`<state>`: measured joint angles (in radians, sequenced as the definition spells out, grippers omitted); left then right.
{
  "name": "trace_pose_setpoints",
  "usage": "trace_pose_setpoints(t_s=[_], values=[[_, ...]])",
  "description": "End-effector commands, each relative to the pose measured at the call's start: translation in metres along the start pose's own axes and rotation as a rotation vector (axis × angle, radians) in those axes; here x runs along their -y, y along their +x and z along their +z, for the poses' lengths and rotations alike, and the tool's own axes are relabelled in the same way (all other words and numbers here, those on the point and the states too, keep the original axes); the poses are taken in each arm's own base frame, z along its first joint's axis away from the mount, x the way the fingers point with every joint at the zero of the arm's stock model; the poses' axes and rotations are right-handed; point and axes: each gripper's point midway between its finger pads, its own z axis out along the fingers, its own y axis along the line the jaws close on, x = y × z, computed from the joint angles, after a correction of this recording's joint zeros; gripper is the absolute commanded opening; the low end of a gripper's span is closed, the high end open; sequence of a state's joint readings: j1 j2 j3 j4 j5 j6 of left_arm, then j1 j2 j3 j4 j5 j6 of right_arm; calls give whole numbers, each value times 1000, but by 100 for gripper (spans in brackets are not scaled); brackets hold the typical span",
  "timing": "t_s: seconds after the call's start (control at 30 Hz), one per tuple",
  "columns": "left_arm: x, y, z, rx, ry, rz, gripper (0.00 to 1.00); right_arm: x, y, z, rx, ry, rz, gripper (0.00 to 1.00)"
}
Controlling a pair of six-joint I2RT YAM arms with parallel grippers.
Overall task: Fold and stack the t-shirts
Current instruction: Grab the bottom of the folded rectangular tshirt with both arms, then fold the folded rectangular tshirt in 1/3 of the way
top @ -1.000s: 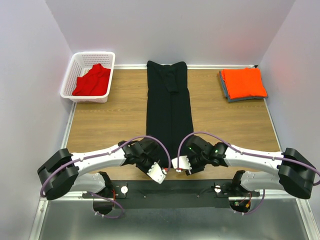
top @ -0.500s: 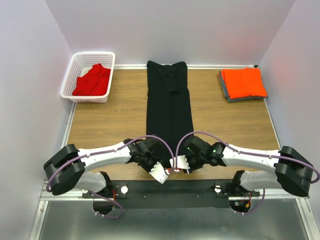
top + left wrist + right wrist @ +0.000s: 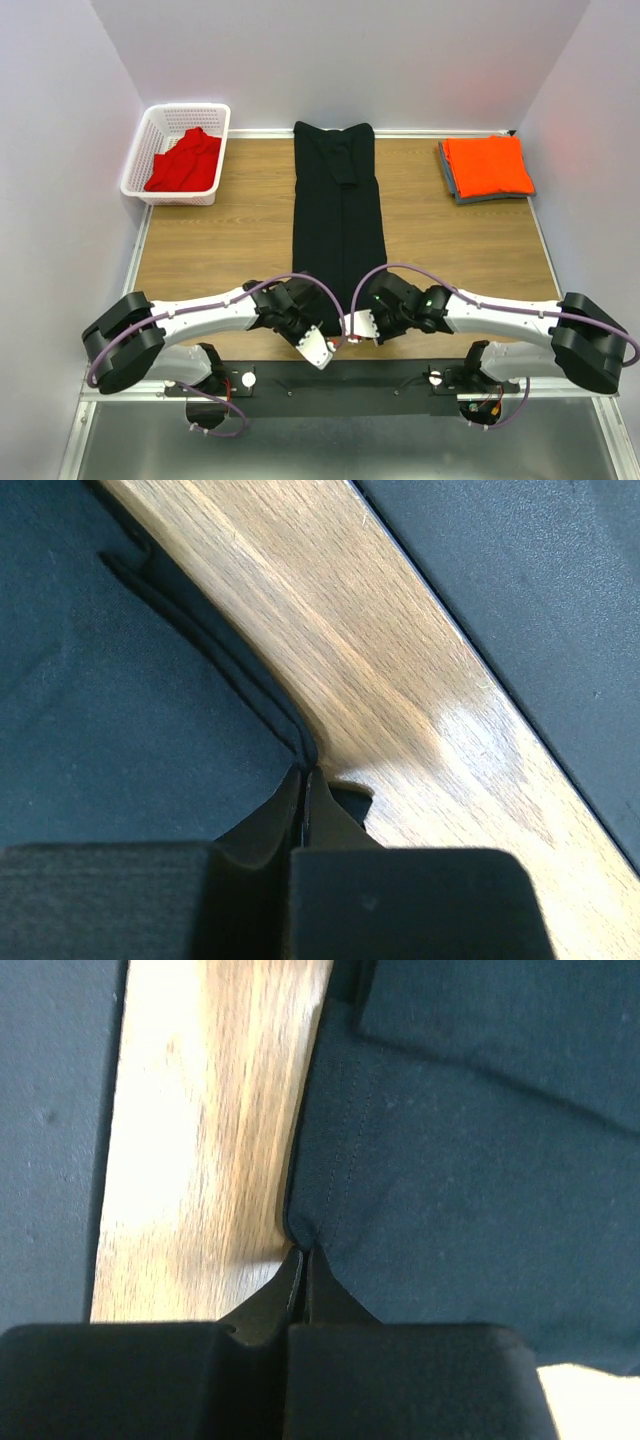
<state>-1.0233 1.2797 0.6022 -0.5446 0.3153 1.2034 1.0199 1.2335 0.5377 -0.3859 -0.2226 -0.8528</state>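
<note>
A black t-shirt (image 3: 338, 210) lies folded into a long narrow strip down the middle of the table. At its near end both grippers pinch the hem. My left gripper (image 3: 304, 772) is shut on the near left corner of the black cloth (image 3: 120, 710). My right gripper (image 3: 303, 1252) is shut on the near right corner of the same shirt (image 3: 470, 1160). From above, the left gripper (image 3: 303, 318) and right gripper (image 3: 380, 318) sit side by side at the shirt's near edge. An orange t-shirt (image 3: 487, 165) lies folded at the back right. A red t-shirt (image 3: 185, 160) lies crumpled in the basket.
The white mesh basket (image 3: 150, 140) stands at the back left corner. A grey folded cloth (image 3: 452, 185) shows under the orange shirt. Purple cables (image 3: 395, 270) arc over the shirt's near end. White walls close in the table on three sides.
Both grippers have closed on the near corners of the black t-shirt. The arms have barely moved.
</note>
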Motion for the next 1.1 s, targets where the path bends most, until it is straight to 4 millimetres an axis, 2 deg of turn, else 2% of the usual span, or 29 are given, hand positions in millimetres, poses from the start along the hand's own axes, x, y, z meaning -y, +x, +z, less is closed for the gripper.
trace_pose_setpoints(t_s=[0.0,0.2,0.33,0.5,0.53,0.57,0.63,0.67,0.77,0.9,1.07], values=[[5,1,-4,9,-24,-28,0,-8,18,-8,-81,7,40,0],[-16,-9,-30,57,-127,-31,0,18,-8,-31,-14,110,61,0],[-19,-15,-44,79,-157,-40,0,23,-19,-46,9,128,89,1],[-26,-28,-60,114,-164,-47,0,23,-34,-65,33,110,77,1],[-22,-30,-62,119,-147,-53,0,17,-35,-68,27,92,72,1],[-25,-38,-69,137,-155,-53,0,16,-46,-74,48,92,60,1],[-21,-46,-78,157,-140,-70,0,8,-55,-82,58,67,70,1],[-25,-55,-87,191,-155,-73,0,9,-68,-90,90,65,86,1],[-28,-64,-100,217,-182,-79,0,21,-79,-103,102,110,108,1],[-47,-53,-109,178,-254,-91,0,43,-73,-112,59,203,81,1],[-70,-22,-116,152,-302,-113,0,75,-63,-121,63,244,108,1]])
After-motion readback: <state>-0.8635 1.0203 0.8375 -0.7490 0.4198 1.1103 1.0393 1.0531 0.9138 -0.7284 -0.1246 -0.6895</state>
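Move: Each hand already has a corner of the black t-shirt's near edge pinched, close to the table top. The shirt's middle lies about 32 cm ahead of the left hand and 10 cm to its right, and about 31 cm ahead of the right hand and 10 cm to its left. From the right hand, the shirt's far end is some 60 cm ahead and 10 cm left, and the orange stack 48 cm ahead and 32 cm right. The white basket stands roughly 50 cm ahead and 40 cm left of the left hand. Keeping their pinch on the two near corners of the black t-shirt, both hands raise that edge almost straight up off the table, the left about 13 cm and the right about 14 cm. Only at the end do they ease 2–3 cm forward towards the shirt's far end. The fingertips swing inward a little on the way, the left's by some 15 degrees. ##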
